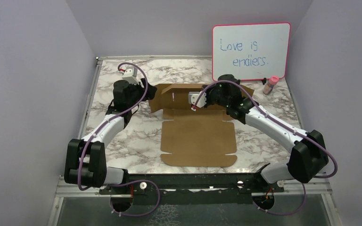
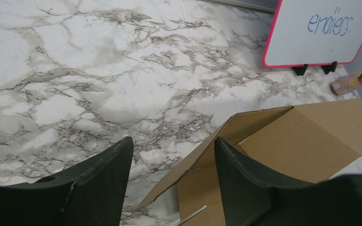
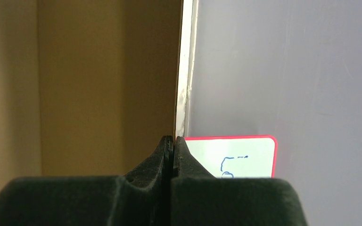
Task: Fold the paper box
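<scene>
The paper box (image 1: 198, 139) is brown cardboard lying on the marble table; its wide lid panel lies flat toward the near edge. Its far part (image 1: 176, 96) has walls and flaps partly raised. My left gripper (image 2: 173, 141) is open at the box's left end (image 1: 146, 94). One finger (image 2: 245, 179) is over the cardboard and the other (image 2: 99, 183) over bare marble, with the slanting flap edge (image 2: 207, 141) between them. My right gripper (image 3: 173, 138) is shut, its tips at the edge of an upright cardboard wall (image 3: 181, 70), above the box's back part (image 1: 205, 92).
A pink-framed whiteboard (image 1: 250, 51) with blue writing stands at the back right, with a small pink-capped bottle (image 1: 271, 84) beside it. Grey walls close in the table on the left, back and right. Marble (image 2: 99, 84) lies bare left of the box.
</scene>
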`<action>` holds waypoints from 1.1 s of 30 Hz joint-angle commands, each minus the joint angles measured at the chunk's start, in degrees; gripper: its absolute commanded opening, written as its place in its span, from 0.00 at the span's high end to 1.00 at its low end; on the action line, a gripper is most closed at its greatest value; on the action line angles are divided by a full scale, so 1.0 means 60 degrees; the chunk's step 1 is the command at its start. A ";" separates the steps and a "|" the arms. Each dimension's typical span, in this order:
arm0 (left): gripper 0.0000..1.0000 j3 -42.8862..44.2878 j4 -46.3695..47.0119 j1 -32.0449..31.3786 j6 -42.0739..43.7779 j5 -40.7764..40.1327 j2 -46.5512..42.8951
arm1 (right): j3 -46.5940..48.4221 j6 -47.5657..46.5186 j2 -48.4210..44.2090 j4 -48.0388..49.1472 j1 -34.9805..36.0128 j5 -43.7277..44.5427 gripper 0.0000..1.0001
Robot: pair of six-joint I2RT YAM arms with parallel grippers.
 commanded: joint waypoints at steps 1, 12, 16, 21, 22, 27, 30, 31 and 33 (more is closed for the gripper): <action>0.41 -0.0089 0.0421 -0.0072 0.0481 0.0297 0.0303 | -0.0126 -0.0207 -0.0274 0.0177 0.0102 0.0268 0.99; 0.74 -0.0278 0.0426 -0.0982 0.0565 -0.0319 -0.0207 | -0.0329 -0.0203 -0.0065 0.0465 0.0159 0.0578 0.99; 0.84 -0.0459 0.0392 -0.1080 0.0184 -0.0470 -0.0475 | -0.0436 -0.0244 -0.0019 0.0648 0.0157 0.0744 0.99; 0.88 -0.0603 0.0324 -0.1358 0.0092 -0.0656 -0.0850 | -0.0425 -0.0220 0.0041 0.1002 0.0148 0.0846 0.99; 0.88 -0.0632 0.0298 -0.1401 0.0049 -0.0676 -0.0914 | -0.0431 -0.0220 0.0046 0.1056 0.0159 0.0875 0.99; 0.89 -0.0769 0.0205 -0.1529 -0.0194 -0.0853 -0.1141 | -0.0505 -0.0399 0.0073 0.1230 0.0162 0.0989 0.99; 0.89 -0.0803 0.0110 -0.1611 -0.0215 -0.0867 -0.1178 | -0.0699 -0.0535 0.0147 0.1543 0.0160 0.1025 0.99; 0.89 -0.0817 0.0110 -0.1681 -0.0208 -0.0838 -0.1158 | -0.0703 -0.0567 0.0202 0.1613 0.0161 0.1032 0.99; 0.89 -0.0875 0.0110 -0.1869 -0.0153 -0.0813 -0.1081 | -0.0609 -0.0446 0.0329 0.1622 0.0155 0.1031 0.99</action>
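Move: The box's left side panel has its free edge between the left hand's open fingers, close to the right-hand one: about 3 cm right of the hand point, 1 cm back and 1 cm below. The folded-in corner tab is some 9 cm to the left hand's right, 1 cm ahead and 2 cm below. From the right hand, whose closed fingers already hold the far wall's top edge right at the hand point, the left panel's edge is roughly 22 cm left, level in reach, perhaps 4 cm lower. The left side panel's free edge gets pinched as the left fingers close almost fully; meanwhile the left hand sinks about 1 cm and carries on some 4 cm to the right, then draws back about 3.5 cm with the panel in its grip, having turned about 5 degrees clockwise. The right hand keeps its pinch on the far wall's edge nearly in place, its fingers tipping up about 5 degrees. ##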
